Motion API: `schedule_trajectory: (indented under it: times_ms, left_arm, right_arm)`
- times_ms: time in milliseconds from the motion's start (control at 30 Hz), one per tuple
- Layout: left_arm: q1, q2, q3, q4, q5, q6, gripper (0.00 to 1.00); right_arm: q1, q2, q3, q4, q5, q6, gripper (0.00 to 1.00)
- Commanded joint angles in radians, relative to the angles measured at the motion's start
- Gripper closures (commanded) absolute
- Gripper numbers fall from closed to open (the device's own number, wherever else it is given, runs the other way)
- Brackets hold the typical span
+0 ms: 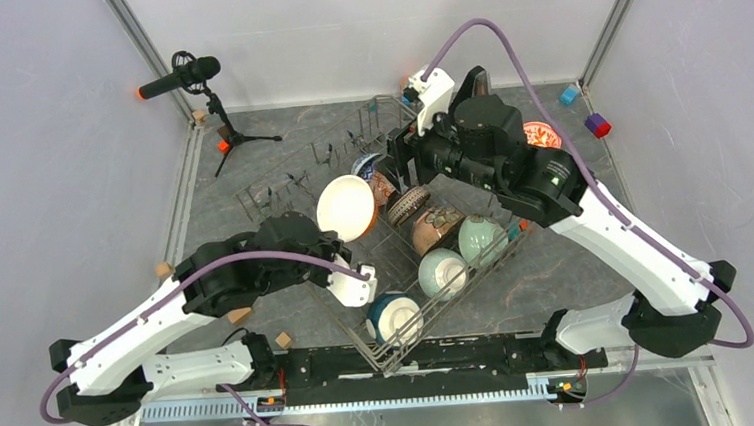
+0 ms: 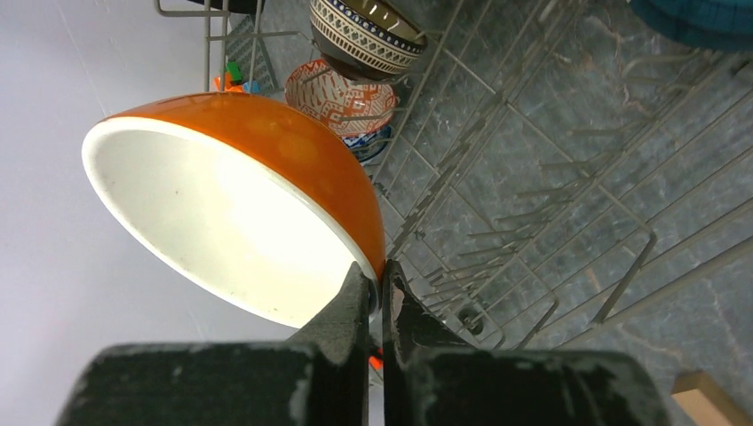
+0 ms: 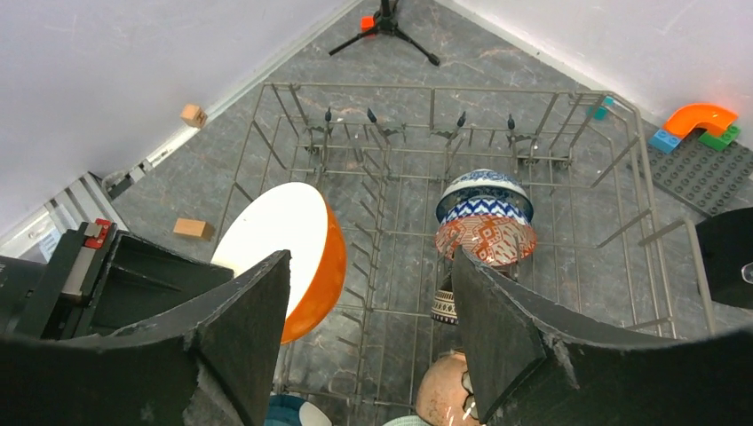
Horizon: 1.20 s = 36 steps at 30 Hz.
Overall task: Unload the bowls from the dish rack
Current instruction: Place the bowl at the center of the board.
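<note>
The dish rack (image 1: 343, 147) lies slantwise across the middle of the table. My left gripper (image 2: 382, 277) is shut on the rim of an orange bowl (image 2: 266, 142) with a white inside, held tilted above the rack's left part (image 1: 346, 207). Still in the rack are a blue-white bowl (image 3: 484, 197), a red-lattice bowl (image 3: 487, 240), a striped bowl (image 1: 408, 206), a tan bowl (image 1: 434, 229), mint green bowls (image 1: 480, 238) and a teal bowl (image 1: 393, 317). My right gripper (image 3: 371, 257) hangs open above the rack's far end, with nothing between its fingers.
A red-patterned bowl (image 1: 542, 135) sits on the table right of the rack. A microphone on a tripod (image 1: 188, 76) stands at the back left. Wooden blocks (image 1: 284, 338) lie near my left arm; coloured blocks (image 1: 597, 124) and a brick plate (image 3: 701, 169) lie at the back right.
</note>
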Motion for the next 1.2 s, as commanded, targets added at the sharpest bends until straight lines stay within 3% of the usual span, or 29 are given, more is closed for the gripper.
schedule_trajectory:
  times_ms: [0, 233, 600, 1167]
  left_arm:
    - [-0.026, -0.003, -0.006, 0.006, -0.097, 0.133, 0.98]
    - [-0.066, 0.007, -0.016, -0.039, -0.140, 0.189, 0.98]
    - [-0.118, 0.023, -0.062, -0.057, -0.288, 0.248, 0.98]
    - [-0.165, 0.051, -0.020, -0.077, -0.326, 0.225, 0.98]
  right_arm:
    - [0.002, 0.037, 0.030, -0.012, -0.037, -0.028, 0.29]
    - [0.024, 0.128, 0.065, -0.072, -0.076, -0.059, 0.33]
    - [0.108, 0.171, 0.027, -0.099, 0.000, -0.072, 0.43]
    - [0.126, 0.195, -0.036, -0.049, 0.100, -0.040, 0.53]
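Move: My left hand already holds the orange bowl by its rim; the bowl's middle is about 5 cm ahead of that hand and 3 cm above, with my right gripper some 8 cm ahead, 10 cm right and 13 cm higher. From my right hand the orange bowl is about 9 cm left, 3 cm back and 11 cm down. Far below it, some 32 cm, stand the dark patterned bowl, 4 cm ahead and 2 cm right, and the red patterned bowl, 8 cm ahead and 2 cm left. I bring my open right hand down about 11 cm and 5 cm left to the orange bowl's free rim, rolling its left side down some 20 degrees and partly narrowing the fingers to either side of the rim. My left hand keeps its pinch, sinking a little and shifting slightly left while it rolls its left side up about 20 degrees and tips upward. ##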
